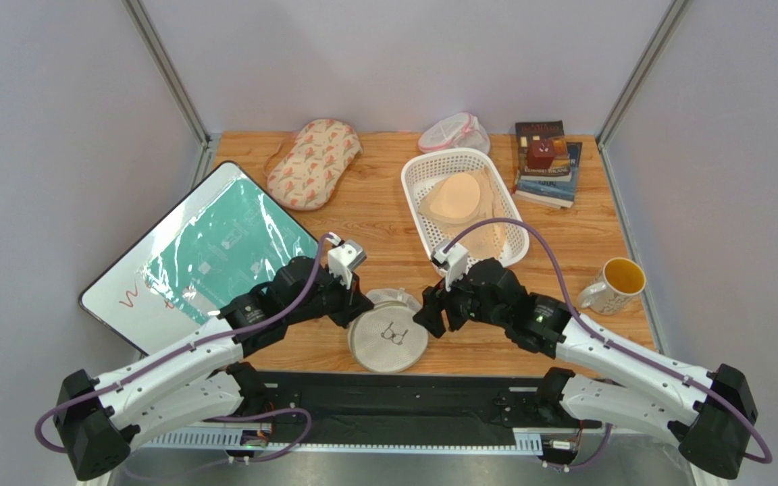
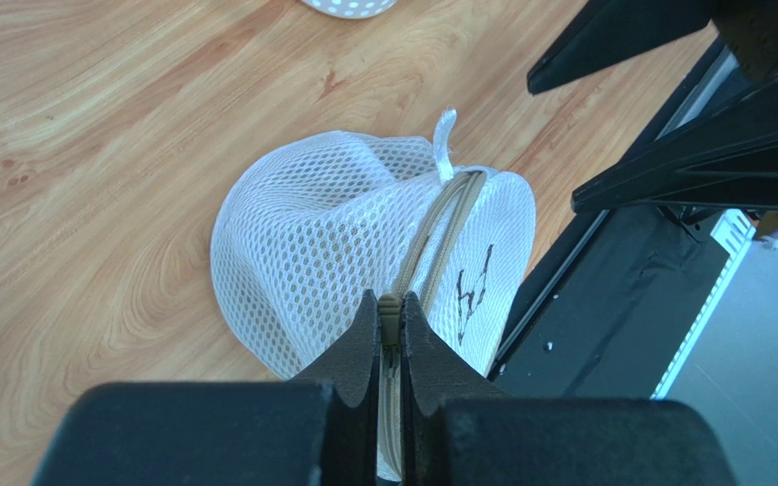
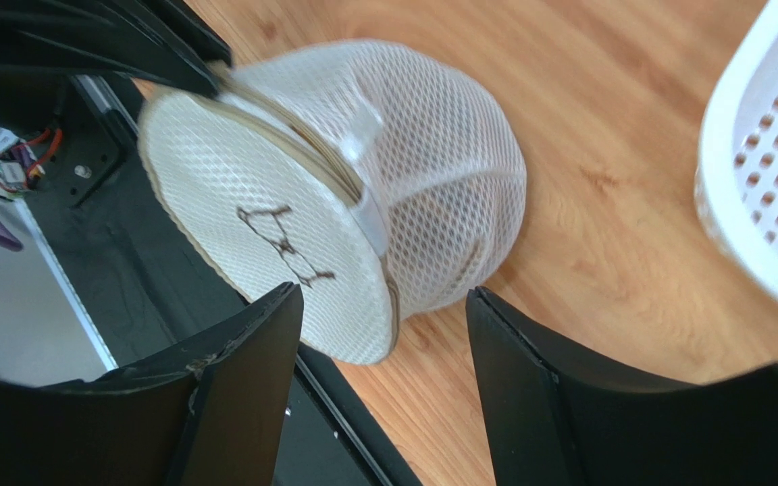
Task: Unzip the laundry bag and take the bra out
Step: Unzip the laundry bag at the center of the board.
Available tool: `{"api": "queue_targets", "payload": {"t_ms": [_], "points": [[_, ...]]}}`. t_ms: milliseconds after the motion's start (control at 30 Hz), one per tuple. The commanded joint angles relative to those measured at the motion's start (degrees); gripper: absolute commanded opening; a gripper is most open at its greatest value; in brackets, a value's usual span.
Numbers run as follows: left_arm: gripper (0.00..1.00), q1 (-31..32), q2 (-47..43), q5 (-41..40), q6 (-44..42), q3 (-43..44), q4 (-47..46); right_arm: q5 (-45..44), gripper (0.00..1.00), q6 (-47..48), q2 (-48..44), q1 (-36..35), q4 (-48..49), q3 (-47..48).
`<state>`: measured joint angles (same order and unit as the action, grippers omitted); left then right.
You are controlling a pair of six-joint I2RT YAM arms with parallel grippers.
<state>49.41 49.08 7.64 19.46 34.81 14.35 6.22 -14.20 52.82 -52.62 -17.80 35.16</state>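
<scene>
The round cream-white mesh laundry bag (image 1: 388, 339) lies near the table's front edge, tipped up so its flat face with the black bra icon (image 3: 287, 243) looks toward the arms. My left gripper (image 2: 390, 304) is shut on the tan zipper pull (image 2: 390, 312) at the bag's left rim, and the zip line (image 2: 434, 238) runs away from it. My right gripper (image 3: 383, 292) is open at the bag's right edge, its fingers either side of the rim without touching. The bra is in view.
A white basket (image 1: 418, 172) holding a pale peach bra stands behind the bag. An oval patterned bag (image 1: 314, 162), a small pink-trimmed mesh bag (image 1: 452, 132), books (image 1: 545, 162), a mug (image 1: 616, 284) and a slanted board (image 1: 200, 258) surround it. The black base rail (image 1: 393, 400) lines the near edge.
</scene>
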Motion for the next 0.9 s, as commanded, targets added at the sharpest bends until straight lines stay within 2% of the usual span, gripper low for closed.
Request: {"api": "queue_targets", "payload": {"t_ms": [0,200,433,800,867], "points": [[0.00,-0.1,-0.2,3.8,-2.8,3.0,-0.9,3.5,0.66,7.9,-1.2,0.1,-2.0,7.3],[0.00,0.0,1.1,7.1,-3.2,3.7,-0.7,11.2,0.65,11.9,3.8,0.1,4.7,10.5],[0.00,0.0,1.6,10.5,-3.5,4.1,-0.7,15.6,0.63,16.2,12.6,0.2,5.7,14.1],[0.00,0.0,2.2,12.1,-3.7,5.1,-0.3,19.4,0.62,18.4,15.6,0.1,9.2,10.9],[0.00,0.0,2.1,11.6,-3.6,5.3,0.0,20.1,0.57,18.2,15.8,0.1,9.8,10.5]]}}
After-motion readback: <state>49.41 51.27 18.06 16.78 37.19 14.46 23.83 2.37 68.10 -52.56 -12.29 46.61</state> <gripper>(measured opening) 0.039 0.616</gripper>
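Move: About 6 cm to the right hand's left and a little farther out, roughly 2 cm lower, runs the free stretch of the laundry bag's zipper. The white tab at its end is some 4 cm left, 1 cm ahead and 4 cm below; the bra-logo panel's middle is about 7 cm left, 3 cm back and 5 cm below. From the left hand, pinching the zipper's other part, that free stretch is roughly 6 cm right, 2 cm back and 4 cm below. Swinging left over the bag with its fingers kept open, the right hand first rises nearly 6 cm, then sinks about half of that while still going left, some 7 cm in all, turning about 25 degrees counter-clockwise until its fingertips straddle the line of the zipper close to the left fingers. The left hand keeps its pinch on the zipper and eases a couple of centimetres back and right, turning slightly clockwise. ##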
